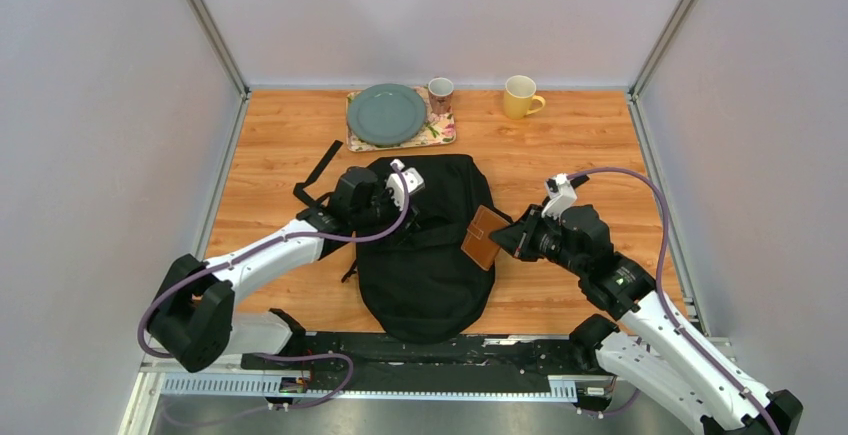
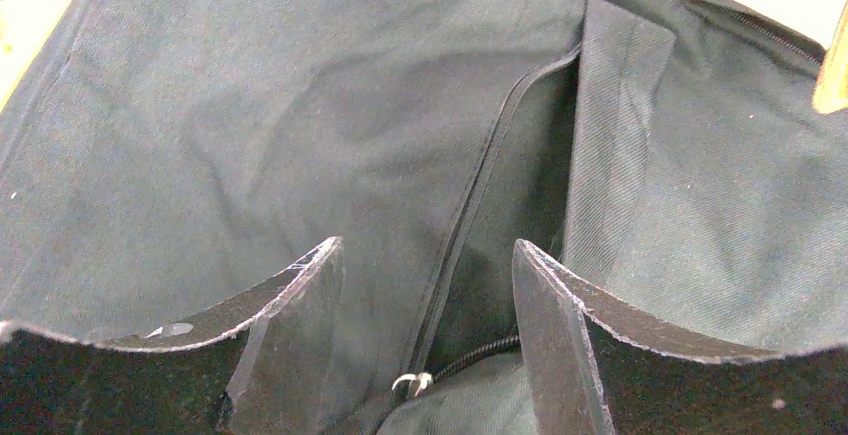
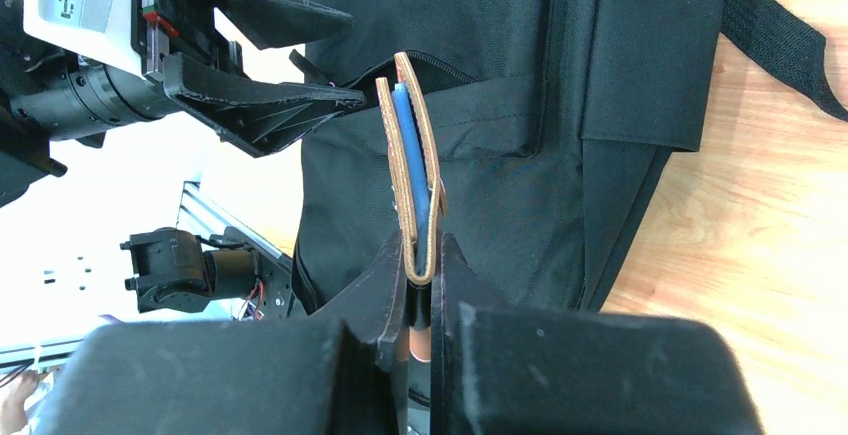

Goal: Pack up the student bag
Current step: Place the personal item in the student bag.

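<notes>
The student bag (image 1: 425,275), a large black fabric backpack, lies flat in the middle of the wooden table. My left gripper (image 1: 418,213) hovers open just over its upper left part. In the left wrist view the left gripper (image 2: 428,247) straddles a partly open zipper seam, and the metal zipper pull (image 2: 412,382) shows between the fingers. My right gripper (image 1: 505,240) is shut on a small brown wallet (image 1: 485,237) at the bag's right edge. The right wrist view shows the wallet (image 3: 410,155) standing on edge with a blue insert, pinched in the right gripper (image 3: 420,245) above the bag (image 3: 520,185).
At the back stand a grey-green plate (image 1: 386,113) on a floral mat (image 1: 444,133), a brown cup (image 1: 440,88) and a yellow mug (image 1: 520,96). A black strap (image 1: 318,170) trails from the bag's upper left. A metal rail (image 1: 400,380) runs along the near edge.
</notes>
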Tool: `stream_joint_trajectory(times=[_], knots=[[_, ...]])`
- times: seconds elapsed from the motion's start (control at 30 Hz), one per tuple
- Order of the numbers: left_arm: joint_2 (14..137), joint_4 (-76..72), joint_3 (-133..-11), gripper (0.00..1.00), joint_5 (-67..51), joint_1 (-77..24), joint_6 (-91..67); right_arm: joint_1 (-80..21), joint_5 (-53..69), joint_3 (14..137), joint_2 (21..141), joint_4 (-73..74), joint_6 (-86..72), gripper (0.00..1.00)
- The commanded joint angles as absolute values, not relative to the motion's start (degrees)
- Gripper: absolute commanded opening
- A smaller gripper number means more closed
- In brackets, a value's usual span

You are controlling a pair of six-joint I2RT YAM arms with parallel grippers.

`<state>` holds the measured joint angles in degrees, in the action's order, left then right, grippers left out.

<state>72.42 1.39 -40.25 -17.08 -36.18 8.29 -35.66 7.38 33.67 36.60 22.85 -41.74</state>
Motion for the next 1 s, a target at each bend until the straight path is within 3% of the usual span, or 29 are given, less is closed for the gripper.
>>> stream_joint_trajectory(times=[0.0, 0.3, 0.6, 0.97], knots=[[75.6, 3.6, -43.9, 0.70, -22.0, -37.1, 10.0, -35.9, 7.0, 34.2, 36.4, 20.1, -42.0, 0.00], [74.8, 0.3, -39.3, 0.70, -10.2, -40.3, 10.7, -35.9, 6.3, 33.8, 36.2, 20.3, -42.1, 0.01], [73.9, -9.1, -34.6, 0.59, 1.8, -42.5, 9.0, -35.9, 6.9, 33.9, 36.9, 19.6, -42.4, 0.01], [71.9, -9.0, -34.8, 0.22, 1.7, -42.5, 8.6, -35.8, 6.5, 33.1, 36.6, 19.0, -43.2, 0.01]])
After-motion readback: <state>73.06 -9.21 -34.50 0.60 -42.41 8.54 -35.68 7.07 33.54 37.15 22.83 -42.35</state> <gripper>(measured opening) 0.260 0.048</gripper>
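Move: The upper zip edge of the student bag's pocket lies just beyond the left fingertips, about 2 cm ahead, 1 cm right and 3 cm below that hand; the slit is right there. The wallet, held up, is some 15 cm to its right, 5 cm back and 4 cm higher. About 9 cm below the hand lie the grey plate, 26 cm ahead and 7 cm left, and the loose strap, 12 cm ahead and 22 cm left. From the right hand, that zip edge is roughly 18 cm left, 8 cm ahead and 10 cm down. The pocket's upper zip edge is taken between the left fingers: the hand edges right a touch, sinks about 2.5 cm onto the mouth, then works forward and left some 1.5 cm each way, rising a little as the open fingers close most of the way around the edge. The wrist swings roughly 15 degrees, counter-clockwise with the tips lifting. The right hand holds still, keeping its grip on the wallet beside the pocket. ##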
